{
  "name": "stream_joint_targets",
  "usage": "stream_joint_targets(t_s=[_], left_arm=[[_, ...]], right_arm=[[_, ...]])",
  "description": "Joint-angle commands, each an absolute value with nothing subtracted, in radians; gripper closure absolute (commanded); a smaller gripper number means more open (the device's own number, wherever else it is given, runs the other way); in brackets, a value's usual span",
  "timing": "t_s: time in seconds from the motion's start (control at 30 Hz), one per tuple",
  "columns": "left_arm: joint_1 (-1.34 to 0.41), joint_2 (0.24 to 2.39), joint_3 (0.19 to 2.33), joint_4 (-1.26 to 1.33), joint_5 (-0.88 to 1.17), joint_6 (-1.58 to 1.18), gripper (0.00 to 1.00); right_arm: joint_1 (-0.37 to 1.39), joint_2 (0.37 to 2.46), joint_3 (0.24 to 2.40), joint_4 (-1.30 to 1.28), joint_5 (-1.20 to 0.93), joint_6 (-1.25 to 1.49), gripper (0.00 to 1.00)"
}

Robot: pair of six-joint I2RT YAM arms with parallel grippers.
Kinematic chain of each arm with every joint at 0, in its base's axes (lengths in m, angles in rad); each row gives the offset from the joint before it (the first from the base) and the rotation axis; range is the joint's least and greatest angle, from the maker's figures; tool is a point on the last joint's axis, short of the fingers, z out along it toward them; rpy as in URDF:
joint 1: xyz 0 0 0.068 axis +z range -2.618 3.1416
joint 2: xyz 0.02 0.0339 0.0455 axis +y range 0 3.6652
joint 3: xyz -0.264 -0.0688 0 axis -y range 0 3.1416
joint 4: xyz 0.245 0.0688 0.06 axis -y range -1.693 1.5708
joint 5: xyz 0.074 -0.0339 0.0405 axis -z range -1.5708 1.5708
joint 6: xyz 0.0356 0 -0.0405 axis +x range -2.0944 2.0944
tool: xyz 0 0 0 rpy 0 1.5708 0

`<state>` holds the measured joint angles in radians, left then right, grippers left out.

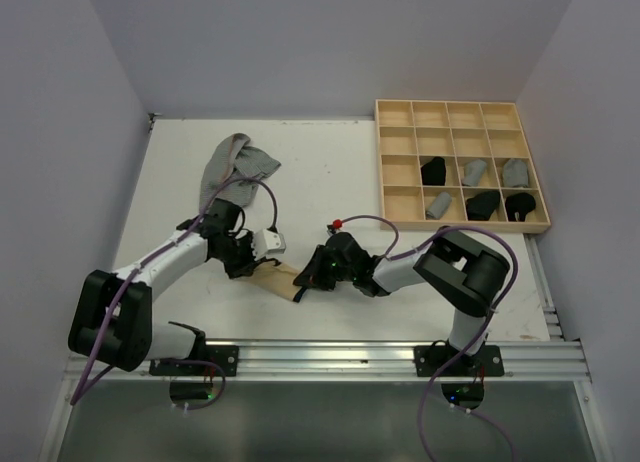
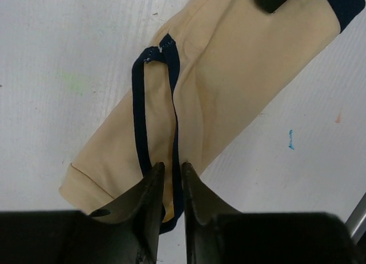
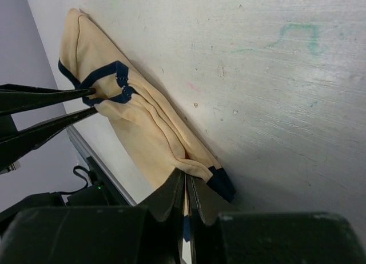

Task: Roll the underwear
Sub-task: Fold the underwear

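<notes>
A tan underwear [image 1: 280,279] with dark navy trim lies folded into a long strip on the white table between my two grippers. In the left wrist view the tan underwear [image 2: 229,75] runs diagonally, and my left gripper [image 2: 170,168] is closing on its near end, with navy trim and a fabric fold between the narrow jaws. My right gripper [image 3: 186,181] is shut on the opposite end of the tan underwear [image 3: 143,132], beside the navy waistband. From above, the left gripper [image 1: 260,269] and right gripper [image 1: 305,277] face each other across the strip.
A heap of grey garments [image 1: 235,167] lies at the back left of the table. The wooden grid tray [image 1: 379,162] at the back right holds several rolled black and grey pieces. A metal rail [image 1: 330,357] runs along the near edge.
</notes>
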<state>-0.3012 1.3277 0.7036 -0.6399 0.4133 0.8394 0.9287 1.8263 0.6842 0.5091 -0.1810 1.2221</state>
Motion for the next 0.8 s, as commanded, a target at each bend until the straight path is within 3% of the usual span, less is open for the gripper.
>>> stream_joint_targets(t_s=[0.0,0.1,0.27,0.77], left_arm=[[-0.298,1.344,0.703,-0.6,0.4,0.874,0.79],[-0.295,1.345,0.721,-0.612,0.405,0.884,0.9],[-0.267,1.347,0.808,-0.687,0.416,0.913,0.98],[-0.242,1.534,0.882,-0.634,0.377,0.92,0.95]], right_arm=[[0.933,1.875,0.669,0.39,-0.169,1.169,0.91],[0.933,1.881,0.676,0.379,-0.175,1.157,0.91],[0.933,1.896,0.69,0.334,-0.184,1.115,0.91],[0.934,1.911,0.703,0.319,-0.213,1.054,0.92]])
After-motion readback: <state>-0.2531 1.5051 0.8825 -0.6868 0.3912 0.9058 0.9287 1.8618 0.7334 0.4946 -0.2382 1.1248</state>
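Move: Just under the left fingers, which stand open astride it, is the underwear's navy-trimmed edge, roughly 1 cm below them. From this hand, the underwear's waistband end lies some 16 cm right and 5 cm back, and the grey cloth about 27 cm straight ahead. From the right hand, which already pinches the waistband end's upper layer, the trimmed edge is about 17 cm left and 1 cm ahead. Closing on the trimmed edge, the left fingers pinch the fabric, then carry it forward about 4 cm in a low arc, rising some 3.5 cm and sinking almost back to the starting height over the underwear's far side, wrist nearly unturned. The right hand keeps its pinch near the waistband, easing about 1 cm left as it turns roughly 5 degrees counter-clockwise. ##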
